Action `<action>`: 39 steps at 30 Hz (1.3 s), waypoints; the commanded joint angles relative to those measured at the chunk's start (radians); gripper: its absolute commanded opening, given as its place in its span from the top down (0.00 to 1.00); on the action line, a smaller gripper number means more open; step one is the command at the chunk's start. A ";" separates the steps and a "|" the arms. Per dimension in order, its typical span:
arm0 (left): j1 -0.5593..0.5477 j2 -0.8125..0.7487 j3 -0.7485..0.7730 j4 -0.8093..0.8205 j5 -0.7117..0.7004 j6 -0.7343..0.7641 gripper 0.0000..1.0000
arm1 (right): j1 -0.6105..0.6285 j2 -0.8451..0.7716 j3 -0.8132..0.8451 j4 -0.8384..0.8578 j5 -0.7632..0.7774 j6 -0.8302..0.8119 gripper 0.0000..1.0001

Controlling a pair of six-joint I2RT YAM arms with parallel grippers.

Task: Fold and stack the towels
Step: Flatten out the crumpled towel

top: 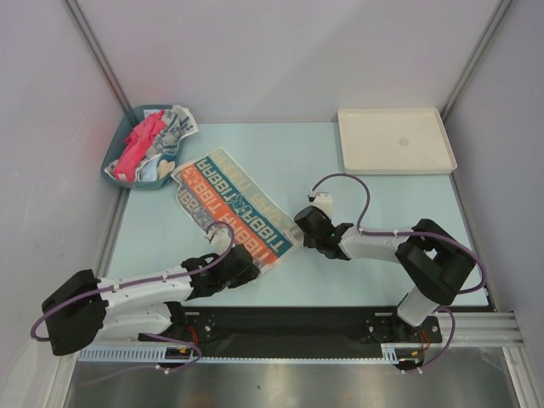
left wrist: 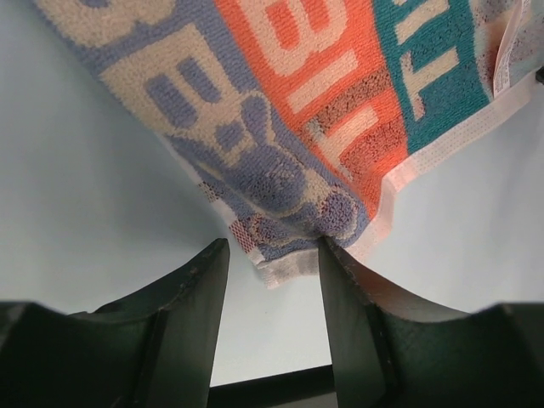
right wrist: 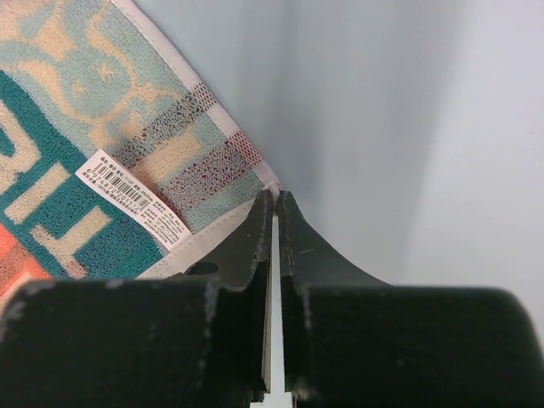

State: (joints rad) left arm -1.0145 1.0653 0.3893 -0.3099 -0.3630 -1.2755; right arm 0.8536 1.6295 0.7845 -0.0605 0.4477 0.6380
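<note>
The lettered teal, white and orange towel (top: 225, 200) lies spread flat and slantwise on the table. My left gripper (top: 253, 260) is at its near left corner. In the left wrist view that gripper (left wrist: 274, 255) stands open, with the towel (left wrist: 323, 102) corner between the jaws and brushing the right finger (left wrist: 340, 280). My right gripper (top: 299, 231) is at the near right corner. In the right wrist view it (right wrist: 276, 200) is shut, pinching the very tip of the towel (right wrist: 76, 161) beside its label. A red-pink towel (top: 140, 144) and a blue-and-white patterned towel (top: 176, 127) lie crumpled in the bin.
The teal bin (top: 113, 161) stands at the back left, touching the spread towel's far end. A white tray (top: 395, 140) sits at the back right. Grey walls close in both sides, and a black rail runs along the near edge.
</note>
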 commanded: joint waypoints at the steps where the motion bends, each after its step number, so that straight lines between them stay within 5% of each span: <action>1: -0.016 0.057 0.002 -0.017 0.035 -0.010 0.48 | 0.002 -0.036 -0.017 -0.007 0.039 0.020 1.00; 23: -0.099 0.177 0.046 -0.247 0.070 -0.111 0.62 | -0.013 -0.097 -0.088 0.024 0.000 0.035 1.00; 35: -0.099 0.114 -0.001 -0.296 0.064 -0.111 0.97 | -0.022 -0.167 -0.114 0.015 -0.021 0.035 1.00; 39: -0.098 0.047 -0.004 -0.346 0.042 -0.107 1.00 | -0.022 -0.239 -0.142 -0.007 -0.014 0.057 1.00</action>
State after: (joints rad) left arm -1.1019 1.1225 0.4377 -0.4362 -0.3325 -1.3987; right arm 0.8356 1.4616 0.6598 -0.0521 0.4141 0.6632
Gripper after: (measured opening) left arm 0.011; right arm 0.025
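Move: The towel's near-left corner, bunched and folded, lies about 2 cm back from the left hand, level with it sideways and some 1 cm below. From that hand, the towel's middle is about 20 cm ahead and 5 cm left. The right hand already pinches the near-right corner. From the right hand, the near-left corner lies roughly 13 cm back, 12 cm left and 1 cm lower, and the white label about 6 cm left and 1 cm back. The towel's bunched near-left corner is taken by the left hand, which slides nearly 2 cm right, draws back about 3 cm towards the robot while sinking slightly and steepening, then drifts back left as its half-open fingers pinch shut on the corner. The right hand keeps its pinch, easing the other corner roughly 2 cm right and 2 cm back, then rising about 1 cm. ##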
